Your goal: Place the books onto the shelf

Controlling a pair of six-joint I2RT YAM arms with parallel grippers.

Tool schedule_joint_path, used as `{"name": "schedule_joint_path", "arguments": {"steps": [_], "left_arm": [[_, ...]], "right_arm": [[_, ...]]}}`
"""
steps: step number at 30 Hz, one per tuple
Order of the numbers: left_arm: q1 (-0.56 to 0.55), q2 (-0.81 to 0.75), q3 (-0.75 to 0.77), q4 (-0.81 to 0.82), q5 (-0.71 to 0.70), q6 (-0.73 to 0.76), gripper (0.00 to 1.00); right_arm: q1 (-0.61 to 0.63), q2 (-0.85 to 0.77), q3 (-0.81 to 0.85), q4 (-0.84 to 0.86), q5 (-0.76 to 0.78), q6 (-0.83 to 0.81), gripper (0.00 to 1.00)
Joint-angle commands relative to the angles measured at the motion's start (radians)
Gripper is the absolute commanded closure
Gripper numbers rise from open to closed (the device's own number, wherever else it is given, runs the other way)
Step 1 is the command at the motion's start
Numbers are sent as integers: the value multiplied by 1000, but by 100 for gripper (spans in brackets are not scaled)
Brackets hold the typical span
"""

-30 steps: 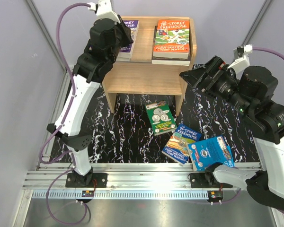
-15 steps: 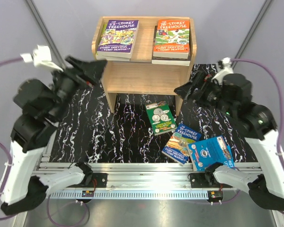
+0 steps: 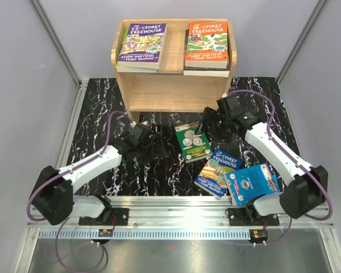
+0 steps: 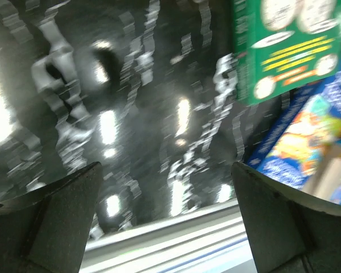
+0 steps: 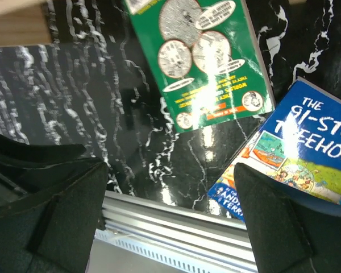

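The wooden shelf (image 3: 173, 91) stands at the back. On its top tier lie a purple-covered stack of books (image 3: 142, 45) and an orange-covered stack (image 3: 207, 48). Three more books lie on the black marbled table: a green coin book (image 3: 192, 142), a blue Treehouse book (image 3: 217, 172) and a bright blue one (image 3: 252, 183). My left gripper (image 3: 159, 149) hangs low and open just left of the green book (image 4: 278, 51), with nothing in it. My right gripper (image 3: 207, 126) is open and empty above the green book's (image 5: 210, 62) far right corner. The left wrist view is blurred by motion.
The shelf's lower tier (image 3: 173, 105) holds nothing. An aluminium rail (image 3: 170, 205) runs along the near table edge, just in front of the blue books. Grey walls close in both sides. The blue Treehouse book (image 5: 307, 153) lies partly under the right finger in the right wrist view.
The left gripper has let go at the purple stack on the shelf, opened, and swung down to the table. The right arm has dropped from high on the right to the green book.
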Motion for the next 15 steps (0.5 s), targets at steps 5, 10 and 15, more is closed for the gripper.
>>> {"name": "schedule_joint_path", "arguments": {"steps": [5,10,15], "left_arm": [[-3,196,57,273,114,-69,1],[-5,369,146,303,151,-82,1],[-8,493,221,313,165,-79,1]], "right_arm": [[-31,188,-111,164,-7,-32,2],[-33,318,-97,178,82,-41,2],[-31,406,-65,206,134,-63,2]]}}
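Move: The green coin book lies about 9 cm ahead, 14 cm to the right and 8 cm below the left hand. From the right hand it is about 4 cm ahead, 6 cm to the left and 17 cm below. The 91-Storey book is some 10 cm back and 4 cm right of the right hand, and the plain blue book some 15 cm back and 18 cm right, both as low. Open hands close on the green book: right sinks about 15 cm, left goes right, down and forward. ##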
